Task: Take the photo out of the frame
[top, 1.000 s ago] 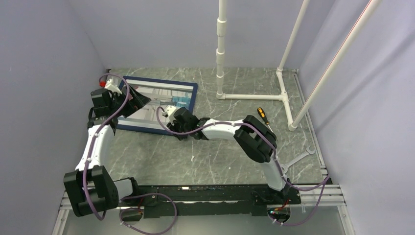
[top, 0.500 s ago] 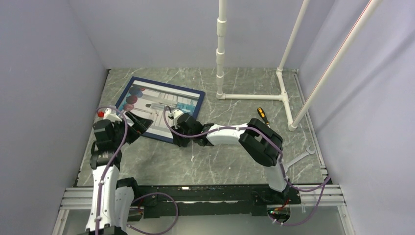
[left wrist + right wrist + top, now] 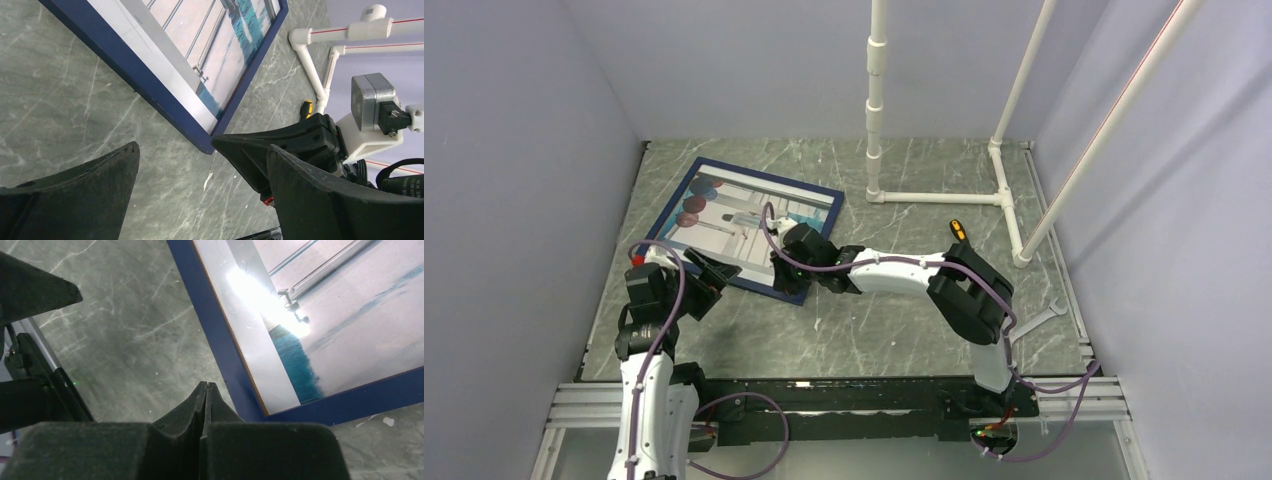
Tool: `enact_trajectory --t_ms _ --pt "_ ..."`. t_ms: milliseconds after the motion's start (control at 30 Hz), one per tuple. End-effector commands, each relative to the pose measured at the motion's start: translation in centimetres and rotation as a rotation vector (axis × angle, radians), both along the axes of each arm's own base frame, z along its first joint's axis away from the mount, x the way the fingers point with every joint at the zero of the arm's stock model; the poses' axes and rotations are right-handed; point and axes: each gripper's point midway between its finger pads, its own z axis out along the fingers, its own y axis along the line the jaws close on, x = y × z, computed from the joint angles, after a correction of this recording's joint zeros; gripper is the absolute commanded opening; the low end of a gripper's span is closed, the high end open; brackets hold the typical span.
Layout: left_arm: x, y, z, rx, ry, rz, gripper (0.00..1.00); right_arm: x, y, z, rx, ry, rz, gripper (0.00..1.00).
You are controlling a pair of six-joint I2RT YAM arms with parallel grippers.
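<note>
The navy frame (image 3: 770, 178) lies flat on the table, turned at an angle, with the photo (image 3: 744, 215) inside it, picture side up. My left gripper (image 3: 717, 272) is open and empty at the frame's near edge. In the left wrist view the frame's near corner (image 3: 202, 142) lies between its fingertips (image 3: 107, 170). My right gripper (image 3: 786, 283) is shut on nothing, its tip raised above the table beside that near right corner. In the right wrist view the shut tip (image 3: 205, 386) sits just left of the frame's border (image 3: 220, 355) and the photo (image 3: 340, 315).
A white pipe stand (image 3: 939, 198) rises at the back right. A screwdriver with a yellow and black handle (image 3: 959, 232) lies beside it and shows in the left wrist view (image 3: 305, 107). A wrench (image 3: 1036, 322) lies at the right edge. Walls close three sides.
The frame has turned clockwise and its near corner slid nearer. My left gripper came off the frame's left side toward the near edge. My right gripper moved slightly nearer.
</note>
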Motion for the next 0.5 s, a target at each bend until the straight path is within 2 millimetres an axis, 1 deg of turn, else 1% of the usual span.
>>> enact_trajectory --t_ms 0,33,200,233,333,400,433,467 --pt "0.3 0.2 0.9 0.008 -0.034 0.009 0.99 -0.6 0.5 3.0 0.045 -0.025 0.048 0.07" --pt "0.3 0.4 1.4 0.022 -0.039 0.016 0.99 -0.3 0.2 2.7 0.017 -0.041 0.046 0.15" --pt "0.4 2.8 3.9 0.196 -0.032 0.059 0.99 1.1 -1.2 2.2 -0.123 -0.134 0.066 0.43" --pt "0.4 3.2 4.3 0.225 -0.020 0.061 0.99 1.4 -1.4 2.2 -0.145 -0.149 0.067 0.46" --pt "0.6 4.1 5.0 0.284 0.029 0.055 0.99 2.1 -1.7 1.8 -0.211 -0.175 0.078 0.47" --pt "0.9 4.4 5.2 0.304 0.052 0.041 0.99 2.6 -1.8 1.4 -0.250 -0.183 0.074 0.48" --pt "1.1 4.4 5.4 0.311 0.054 0.034 0.99 2.8 -1.8 1.3 -0.264 -0.187 0.076 0.56" --pt "1.2 4.6 5.4 0.316 0.062 0.035 0.99 2.9 -1.7 1.2 -0.270 -0.184 0.082 0.93"
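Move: The right hand, shut, hovers by the photo frame's near right corner, which is about 2 cm ahead, 4 cm to its right and 5 cm below. The frame's middle lies roughly 22 cm ahead and 9 cm left of it; the white pipe corner is some 32 cm ahead and 23 cm right. From the open left hand, the frame's middle is about 22 cm ahead, 6 cm right and 10 cm below. Left hand rises about 6 cm, drifting left; right opens halfway, easing some 2 cm forward by the frame's corner. ##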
